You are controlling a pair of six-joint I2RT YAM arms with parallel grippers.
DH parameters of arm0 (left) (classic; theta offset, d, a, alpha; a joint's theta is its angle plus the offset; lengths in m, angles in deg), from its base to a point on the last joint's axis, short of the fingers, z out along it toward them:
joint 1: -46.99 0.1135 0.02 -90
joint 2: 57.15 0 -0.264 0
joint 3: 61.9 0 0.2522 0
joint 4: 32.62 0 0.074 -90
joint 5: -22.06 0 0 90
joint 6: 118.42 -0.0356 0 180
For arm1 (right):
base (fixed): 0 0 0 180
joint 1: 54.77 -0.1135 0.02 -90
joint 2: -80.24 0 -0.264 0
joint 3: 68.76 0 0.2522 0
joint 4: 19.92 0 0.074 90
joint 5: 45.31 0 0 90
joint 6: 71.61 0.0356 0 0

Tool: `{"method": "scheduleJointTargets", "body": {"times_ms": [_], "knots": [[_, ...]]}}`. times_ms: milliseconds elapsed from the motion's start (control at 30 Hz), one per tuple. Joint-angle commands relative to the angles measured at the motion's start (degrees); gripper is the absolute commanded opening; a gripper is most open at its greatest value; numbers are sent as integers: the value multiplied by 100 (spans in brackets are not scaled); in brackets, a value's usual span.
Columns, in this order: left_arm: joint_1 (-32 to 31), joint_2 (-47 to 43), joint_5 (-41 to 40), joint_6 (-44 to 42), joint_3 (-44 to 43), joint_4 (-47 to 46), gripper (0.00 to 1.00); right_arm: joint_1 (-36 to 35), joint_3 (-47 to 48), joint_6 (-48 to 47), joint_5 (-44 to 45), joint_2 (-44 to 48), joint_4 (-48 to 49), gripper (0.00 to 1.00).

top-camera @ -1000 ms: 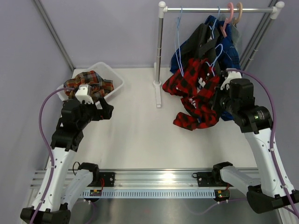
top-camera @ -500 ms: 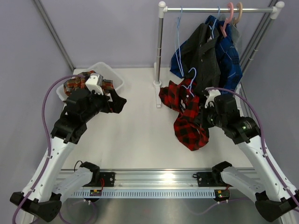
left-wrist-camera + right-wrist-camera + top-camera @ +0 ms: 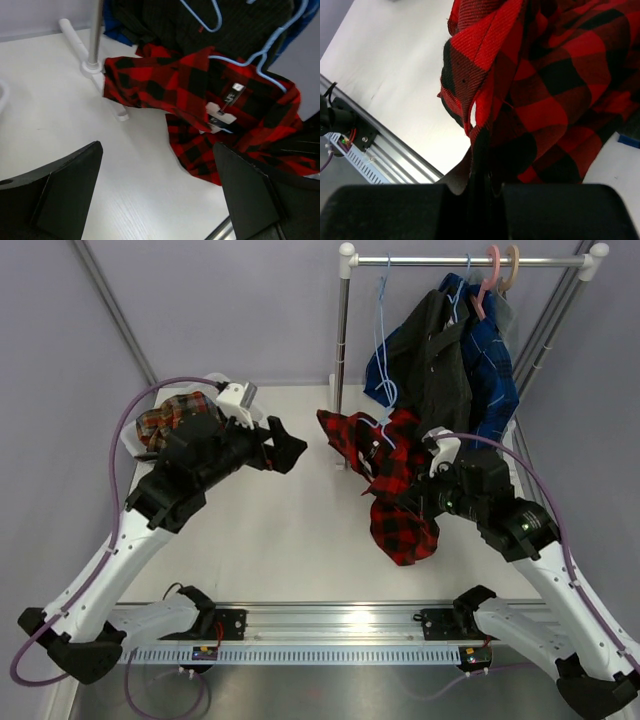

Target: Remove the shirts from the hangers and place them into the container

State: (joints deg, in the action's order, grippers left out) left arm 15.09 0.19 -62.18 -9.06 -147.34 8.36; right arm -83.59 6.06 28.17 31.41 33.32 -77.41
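A red-and-black check shirt (image 3: 395,480) hangs off a light-blue hanger (image 3: 385,430) low beside the rack, its lower part drooping to the table. My right gripper (image 3: 418,502) is shut on a fold of this shirt (image 3: 545,90), the cloth pinched between the jaws (image 3: 487,185). My left gripper (image 3: 285,445) stands wide open a little left of the shirt (image 3: 165,85), nothing between its fingers (image 3: 160,200). The hanger (image 3: 250,62) sits in the shirt's collar. The white container (image 3: 212,381) at the back left holds a brown plaid shirt (image 3: 165,418) and is partly hidden by my left arm.
The rack's upright (image 3: 342,360) and foot (image 3: 338,440) stand behind the red shirt's left end. On its rail hang a dark grey shirt (image 3: 435,360), a blue plaid shirt (image 3: 490,350), a bare light-blue hanger (image 3: 383,330), a pink hanger (image 3: 492,265) and a beige hanger (image 3: 511,265).
My left arm swung from over the container to the right, toward the red shirt, still open. My right gripper drew the red shirt left and nearer, away from the hanging shirts.
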Motion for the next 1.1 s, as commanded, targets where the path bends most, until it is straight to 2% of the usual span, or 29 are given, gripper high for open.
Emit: {"method": "scheduleJointTargets", "body": {"times_ms": [0, 33, 167, 333, 633, 767, 833, 967, 1067], "knots": [[-684, 372, -496, 25, -548, -516, 99, -281, 152, -108, -544, -142, 733, 0], [-982, 479, -810, -45, -662, -568, 99, -352, 213, -117, -544, -264, 864, 0], [-1397, 971, -1270, -213, -1172, -727, 99, -651, 468, -161, -571, -564, 1111, 0], [-1503, 1498, -1577, -239, -1725, -754, 92, -888, 776, -284, -509, -898, 1313, 0], [-1609, 1982, -1745, -424, -2016, -754, 82, -1257, 1127, -389, -456, -1293, 1428, 0], [-1653, 2070, -1797, -476, -2148, -754, 74, -1381, 1233, -433, -377, -1373, 1428, 0], [-1661, 2088, -1885, -538, -2175, -754, 69, -1425, 1286, -451, -325, -1425, 1428, 0], [-1670, 2071, -1912, -591, -2201, -753, 53, -1469, 1374, -477, -246, -1504, 1428, 0], [-1679, 2036, -1964, -635, -2166, -753, 29, -1486, 1435, -486, -228, -1557, 1428, 0]]}}
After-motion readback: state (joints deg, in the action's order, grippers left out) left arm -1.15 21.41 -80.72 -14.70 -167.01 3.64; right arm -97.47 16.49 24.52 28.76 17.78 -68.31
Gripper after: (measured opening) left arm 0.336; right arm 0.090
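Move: The loose blue hanger's neck, above the red plaid shirt's collar, lies about 23 cm to the left gripper's right, 5 cm ahead and slightly lower. The empty hanger dangles some 13 cm beyond that neck and higher; the dark grey shirt hangs about 15 cm beyond the neck and 9 cm farther right. From the right gripper, already gripping the red shirt, that neck is roughly 13 cm ahead, 6 cm left and 7 cm above; the open left gripper is 29 cm left, 7 cm ahead, 9 cm up. Bring the two grippers together over the hanger. Sweep the left about 10 cm right, rising and then easing forward some 4 cm, and shut its wide-open fingers to about a third around the hanger's neck below the hook. Meanwhile keep the right's pinch on the red shirt and carry it about 10 cm left and a little up, turning some 20 degrees counter-clockwise. ##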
